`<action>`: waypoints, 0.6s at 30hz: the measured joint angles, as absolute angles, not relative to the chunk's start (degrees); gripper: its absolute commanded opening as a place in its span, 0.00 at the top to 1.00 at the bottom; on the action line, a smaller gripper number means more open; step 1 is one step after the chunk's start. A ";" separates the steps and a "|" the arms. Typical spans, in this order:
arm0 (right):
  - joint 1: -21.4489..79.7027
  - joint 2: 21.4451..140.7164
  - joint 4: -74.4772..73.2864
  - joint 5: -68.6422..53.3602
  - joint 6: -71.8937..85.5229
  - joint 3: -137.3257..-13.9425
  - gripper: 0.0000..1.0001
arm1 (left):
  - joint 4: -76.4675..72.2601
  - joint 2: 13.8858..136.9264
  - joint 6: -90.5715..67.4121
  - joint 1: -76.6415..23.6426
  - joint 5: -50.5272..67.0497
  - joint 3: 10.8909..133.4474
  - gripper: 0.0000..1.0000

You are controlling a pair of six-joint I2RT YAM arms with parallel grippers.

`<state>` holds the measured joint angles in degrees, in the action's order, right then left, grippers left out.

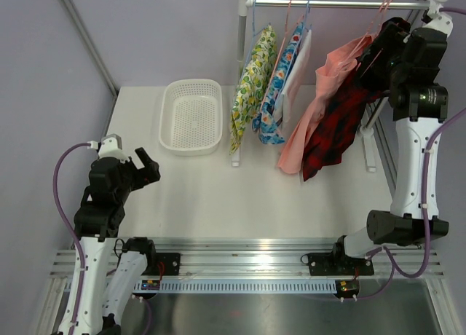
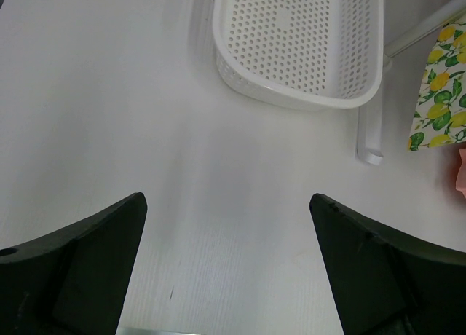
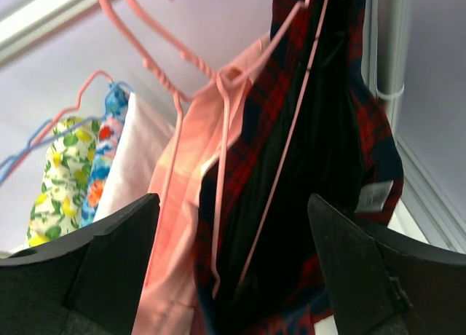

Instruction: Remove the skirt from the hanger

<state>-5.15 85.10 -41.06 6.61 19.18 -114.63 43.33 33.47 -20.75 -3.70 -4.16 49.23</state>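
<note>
A red and dark plaid skirt hangs on a thin pink hanger at the right end of the rail. My right gripper is raised to the skirt's top, open. In the right wrist view the plaid skirt and the pink hanger's wires sit between the wide-apart fingers of the right gripper, which do not touch them. My left gripper stays well above the table at its left, open and holding nothing, and in its own view the left gripper sits over bare table.
A pink garment hangs right beside the skirt on its left. Further left hang a white piece and two floral pieces. A white perforated basket stands on the table left of the rack. The rack's post is close on the right.
</note>
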 measured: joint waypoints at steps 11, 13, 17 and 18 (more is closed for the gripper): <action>-5.15 95.72 -42.35 8.14 18.57 -124.49 0.20 | 43.35 33.36 -20.73 -3.70 -4.16 49.10 0.02; -5.15 96.66 -42.61 8.16 18.57 -124.51 0.23 | 43.33 33.34 -20.75 -3.70 -4.16 49.10 0.02; -5.15 98.83 -43.29 8.54 18.35 -125.58 0.30 | 43.33 33.34 -20.73 -3.70 -4.14 49.10 0.02; -5.15 99.33 -43.42 8.58 18.33 -126.21 0.35 | 43.33 33.34 -20.73 -3.70 -4.14 49.10 0.02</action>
<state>-5.15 99.33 -43.42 8.58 18.33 -126.21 43.33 33.34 -20.73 -3.70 -4.14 49.10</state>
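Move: The plaid skirt hangs about 9 cm ahead of the open right hand, nearly in line with it, its middle some 6 cm lower. The pink hanger's twisted neck is about 6 cm ahead, 1 cm left and 7 cm above; the pink garment hangs roughly 10 cm ahead and 6 cm left, 6 cm lower. From the left hand the plaid skirt is some 28 cm ahead, 64 cm right and 16 cm higher. Heading into the upper part of the plaid skirt beneath the pink hanger's neck, the right hand reaches forward about 6 cm, rising slightly before it sinks to some 3 cm below its starting height. It tips down about 5 degrees while the fingers close partway, still well apart with a hanger wire and the skirt's edge showing between them; a grip can't be seen yet. ##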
